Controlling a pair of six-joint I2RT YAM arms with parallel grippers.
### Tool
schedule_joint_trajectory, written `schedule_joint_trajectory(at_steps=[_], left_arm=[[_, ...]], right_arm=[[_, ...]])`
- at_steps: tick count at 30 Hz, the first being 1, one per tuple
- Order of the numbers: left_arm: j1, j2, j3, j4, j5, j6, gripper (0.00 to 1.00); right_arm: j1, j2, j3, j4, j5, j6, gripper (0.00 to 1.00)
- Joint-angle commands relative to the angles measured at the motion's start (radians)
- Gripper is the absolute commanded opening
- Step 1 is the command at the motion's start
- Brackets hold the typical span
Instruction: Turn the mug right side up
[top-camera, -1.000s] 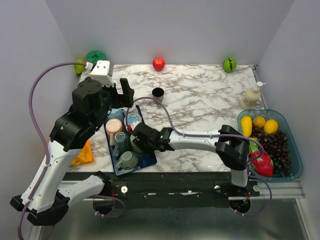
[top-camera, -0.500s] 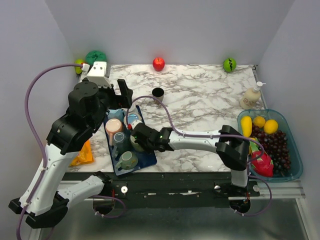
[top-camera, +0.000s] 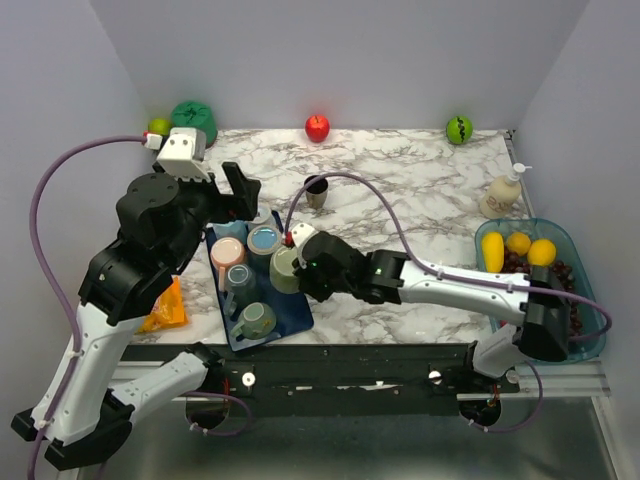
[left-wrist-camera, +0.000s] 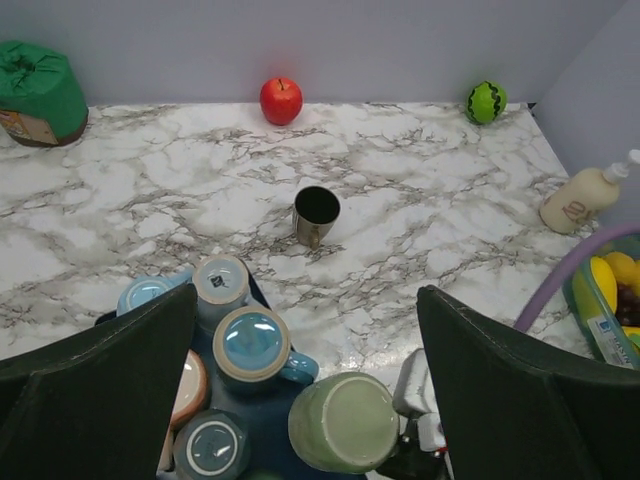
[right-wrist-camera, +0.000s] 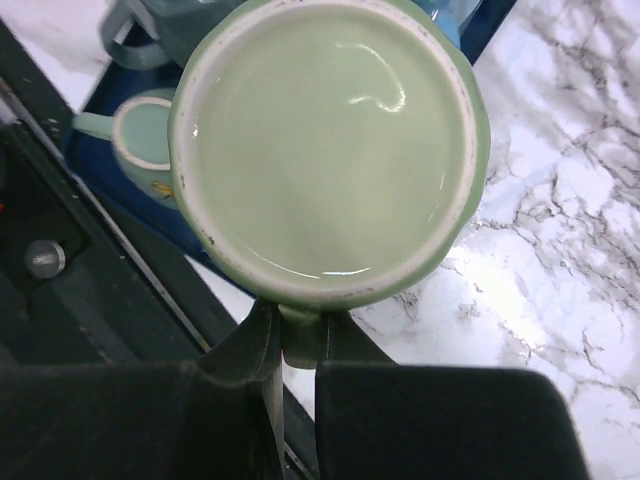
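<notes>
The pale green mug (top-camera: 283, 268) (left-wrist-camera: 350, 420) hangs bottom-up and slightly tilted over the right side of the blue tray (top-camera: 297, 318). My right gripper (top-camera: 303, 263) (right-wrist-camera: 298, 335) is shut on its handle, and the mug's glazed base (right-wrist-camera: 325, 150) fills the right wrist view. My left gripper (top-camera: 238, 190) (left-wrist-camera: 308, 292) is open and holds nothing, hovering above the tray's far end.
On the tray stand upturned mugs: pink (top-camera: 229, 251), blue (top-camera: 264, 240), dark teal (top-camera: 240, 277); a light green one (top-camera: 255, 320) is upturned too. A small dark cup (top-camera: 316, 188), apple (top-camera: 317, 127), green ball (top-camera: 459, 129), soap bottle (top-camera: 503, 193) and fruit bin (top-camera: 592, 300) are around.
The right gripper closed on the green mug's handle and raised it off the tray as its arm swung up. The left arm drew back a little to the left.
</notes>
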Motion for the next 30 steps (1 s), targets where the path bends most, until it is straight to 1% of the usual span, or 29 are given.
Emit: schedule_joint_trajectory(at_steps=[1, 3, 5, 6, 7, 8, 9, 12, 15, 16, 18, 20, 21, 22, 23, 24, 25, 26, 28, 29, 30], left_arm=[[0.005, -0.059, 0.026, 0.074, 0.052, 0.003, 0.99], [0.003, -0.078, 0.03, 0.112, 0.076, 0.012, 0.99], [0.003, -0.108, 0.022, 0.141, 0.095, 0.026, 0.99], [0.003, -0.119, 0.016, 0.184, 0.128, 0.03, 0.99], [0.003, -0.144, 0.008, 0.206, 0.153, 0.036, 0.99], [0.003, -0.154, -0.012, 0.229, 0.177, 0.045, 0.99], [0.003, -0.165, -0.024, 0.272, 0.231, 0.049, 0.99], [0.003, -0.188, -0.059, 0.328, 0.318, 0.044, 0.99], [0.003, -0.179, -0.09, 0.379, 0.478, 0.015, 0.99], [0.003, -0.176, -0.099, 0.396, 0.575, 0.006, 0.99], [0.003, -0.161, -0.133, 0.472, 0.654, -0.029, 0.99], [0.003, -0.142, -0.179, 0.554, 0.772, -0.118, 0.99], [0.003, -0.138, -0.199, 0.665, 0.809, -0.155, 0.99], [0.003, -0.129, -0.22, 0.734, 0.837, -0.253, 0.99], [0.005, -0.122, -0.268, 0.808, 0.877, -0.301, 0.99], [0.003, -0.115, -0.291, 0.952, 0.886, -0.359, 0.99], [0.003, -0.098, -0.311, 1.018, 0.892, -0.405, 0.99], [0.005, -0.086, -0.335, 1.074, 0.897, -0.486, 0.99], [0.003, -0.06, -0.343, 1.189, 0.892, -0.548, 0.99], [0.003, -0.031, -0.342, 1.214, 0.885, -0.603, 0.99], [0.003, -0.017, -0.34, 1.232, 0.87, -0.625, 0.99]], right_arm=[[0.002, -0.167, 0.018, 0.073, 0.059, 0.002, 0.01], [0.002, -0.228, 0.056, 0.072, 0.136, 0.005, 0.01], [0.001, -0.251, 0.095, 0.054, 0.194, 0.005, 0.01], [-0.001, -0.258, 0.127, 0.04, 0.255, 0.005, 0.01], [-0.001, -0.264, 0.179, 0.011, 0.283, 0.003, 0.01], [-0.005, -0.268, 0.208, -0.002, 0.303, 0.0, 0.01], [-0.011, -0.27, 0.233, -0.012, 0.331, -0.007, 0.01], [-0.033, -0.276, 0.336, -0.048, 0.365, -0.009, 0.01], [-0.047, -0.291, 0.431, -0.06, 0.369, -0.024, 0.01], [-0.05, -0.293, 0.454, -0.057, 0.366, -0.032, 0.01], [-0.051, -0.301, 0.523, -0.051, 0.352, -0.055, 0.01], [-0.05, -0.308, 0.561, -0.039, 0.334, -0.067, 0.01], [-0.051, -0.317, 0.589, -0.034, 0.308, -0.073, 0.01], [-0.05, -0.322, 0.601, -0.022, 0.29, -0.078, 0.01], [-0.05, -0.325, 0.61, -0.017, 0.276, -0.081, 0.01], [-0.05, -0.333, 0.632, -0.014, 0.254, -0.077, 0.01], [-0.051, -0.336, 0.638, -0.014, 0.239, -0.076, 0.01], [-0.05, -0.339, 0.644, -0.012, 0.224, -0.076, 0.01], [-0.05, -0.357, 0.64, 0.003, 0.175, -0.067, 0.01], [-0.05, -0.365, 0.634, 0.012, 0.155, -0.069, 0.01], [-0.051, -0.371, 0.627, 0.02, 0.124, -0.063, 0.01]])
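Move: The green mug hangs upside down by its handle from the right hand, its middle about 3 cm ahead and 4 cm left of those fingers. Level with that hand's forward line, a grey-blue mug is some 12 cm left and 10 cm below. From the empty left hand, the green mug is about 4 cm back, 9 cm right and 25 cm lower; the upright brown mug stands 17 cm ahead, 14 cm right and 37 cm lower. Still pinching the green mug's handle, the right hand sweeps it almost 40 cm up, drifting some 10 cm right, while its left side rolls up and its fingers tilt upward. The left hand, wide open and touching nothing, first rises and draws back, then swings right, turning clockwise about 50 degrees so its fingers point towards the green mug. ##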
